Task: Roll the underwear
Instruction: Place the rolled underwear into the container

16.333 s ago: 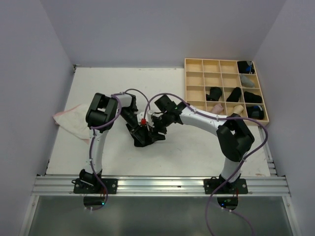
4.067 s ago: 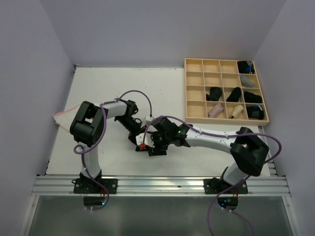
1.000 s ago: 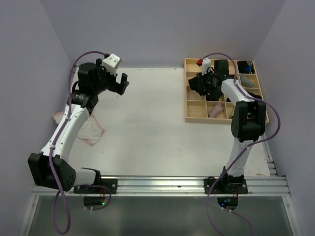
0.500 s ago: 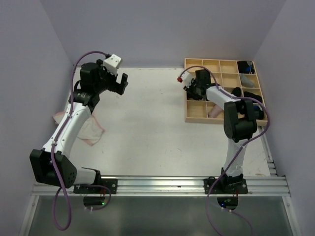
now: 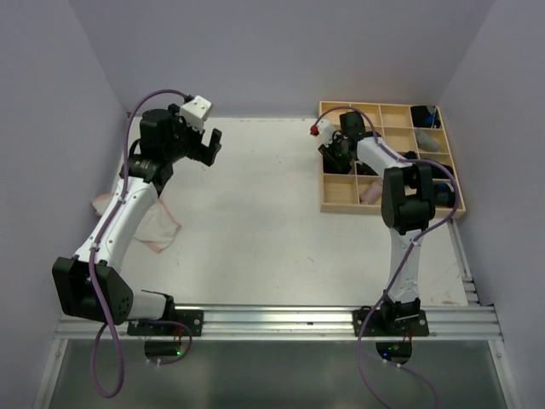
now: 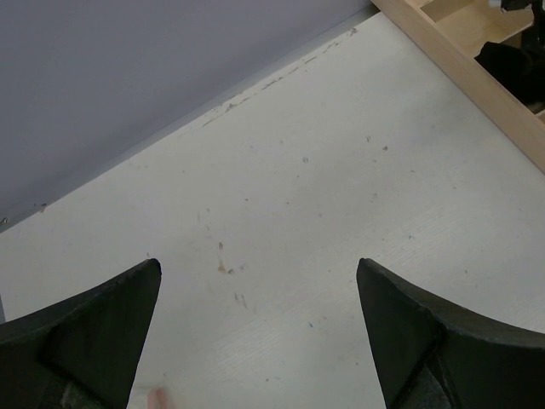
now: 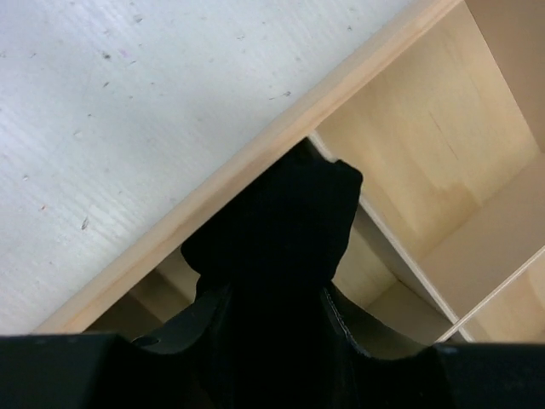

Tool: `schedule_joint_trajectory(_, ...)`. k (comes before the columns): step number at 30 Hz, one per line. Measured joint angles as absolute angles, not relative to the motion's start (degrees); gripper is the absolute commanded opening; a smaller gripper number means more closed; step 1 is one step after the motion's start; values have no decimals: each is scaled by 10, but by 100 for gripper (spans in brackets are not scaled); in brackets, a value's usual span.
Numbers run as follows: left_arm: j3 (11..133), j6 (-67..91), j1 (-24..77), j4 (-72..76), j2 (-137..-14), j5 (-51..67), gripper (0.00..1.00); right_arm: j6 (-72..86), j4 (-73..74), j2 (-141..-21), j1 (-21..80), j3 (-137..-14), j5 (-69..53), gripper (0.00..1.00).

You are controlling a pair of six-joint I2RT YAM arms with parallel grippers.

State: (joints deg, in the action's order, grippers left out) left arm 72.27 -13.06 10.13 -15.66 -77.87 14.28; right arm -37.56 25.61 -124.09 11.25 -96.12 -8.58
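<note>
A rolled black underwear [image 7: 281, 221] sticks out between the fingers of my right gripper [image 7: 272, 298], which is shut on it just over the left-hand compartments of the wooden tray [image 7: 255, 153]. From above, the right gripper [image 5: 334, 151] hangs at the tray's left edge. A flat whitish underwear with pink edging [image 5: 145, 220] lies at the table's left side, partly under the left arm. My left gripper [image 5: 209, 146] is raised over the back left of the table, wide open [image 6: 258, 266] with only bare tabletop between its fingers.
The grid tray [image 5: 393, 112] stands at the back right and holds several rolls, black ones [image 5: 438, 168] and a pinkish one [image 5: 371, 192]. Purple walls close in the back and both sides. The tray's edge [image 6: 460, 60] shows in the left wrist view.
The right gripper has moved from over the middle of the table to the tray's left edge and now grips the black roll. The left arm has moved up and back, and its gripper has opened.
</note>
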Motion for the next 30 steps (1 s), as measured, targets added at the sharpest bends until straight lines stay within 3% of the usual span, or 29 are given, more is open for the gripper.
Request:
schedule_joint_trajectory(6,723,-131,101,-160,-787,146,100,-337,331,-1296,81,-1054,-130,1)
schedule_joint_trajectory(9,723,-131,101,-162,-793,146,100,-331,352,-1300,78,-1067,-135,8)
schedule_joint_trajectory(12,723,-131,101,-165,-794,147,100,-330,373,-1306,78,-1080,-135,24)
schedule_joint_trajectory(13,723,-131,101,-167,-795,148,100,-329,380,-1310,79,-1087,-135,34)
schedule_joint_trajectory(16,723,-131,101,-174,-796,148,100,-322,397,-1320,78,-1103,-135,44)
schedule_joint_trajectory(30,723,-131,101,-184,-800,147,100,-286,453,-1320,78,-1137,-105,64)
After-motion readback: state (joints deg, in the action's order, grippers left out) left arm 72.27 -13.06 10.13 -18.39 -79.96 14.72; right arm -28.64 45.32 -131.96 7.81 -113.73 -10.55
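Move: The rolled underwear is already pinched in the right hand, over the container's left-column compartment, third from the far side; that compartment's middle lies about 1 cm to the hand's right, level with it fore and aft, and 2 cm below. A black roll fills the compartment about 10 cm to the hand's right, and the pink roll lies some 11 cm right and 9 cm back. From the left hand the compartment is roughly 9 cm ahead, 39 cm right and 25 cm below. Rightward by about 2 cm in all, the right hand first nudges forward, then eases back and down a centimetre inside the compartment, tipping its fingers some 10 degrees steeper and turning slightly clockwise. Its fingers open from a third to over half, letting go of the roll, and it just starts to rise. The empty left hand sinks a little over the table. ##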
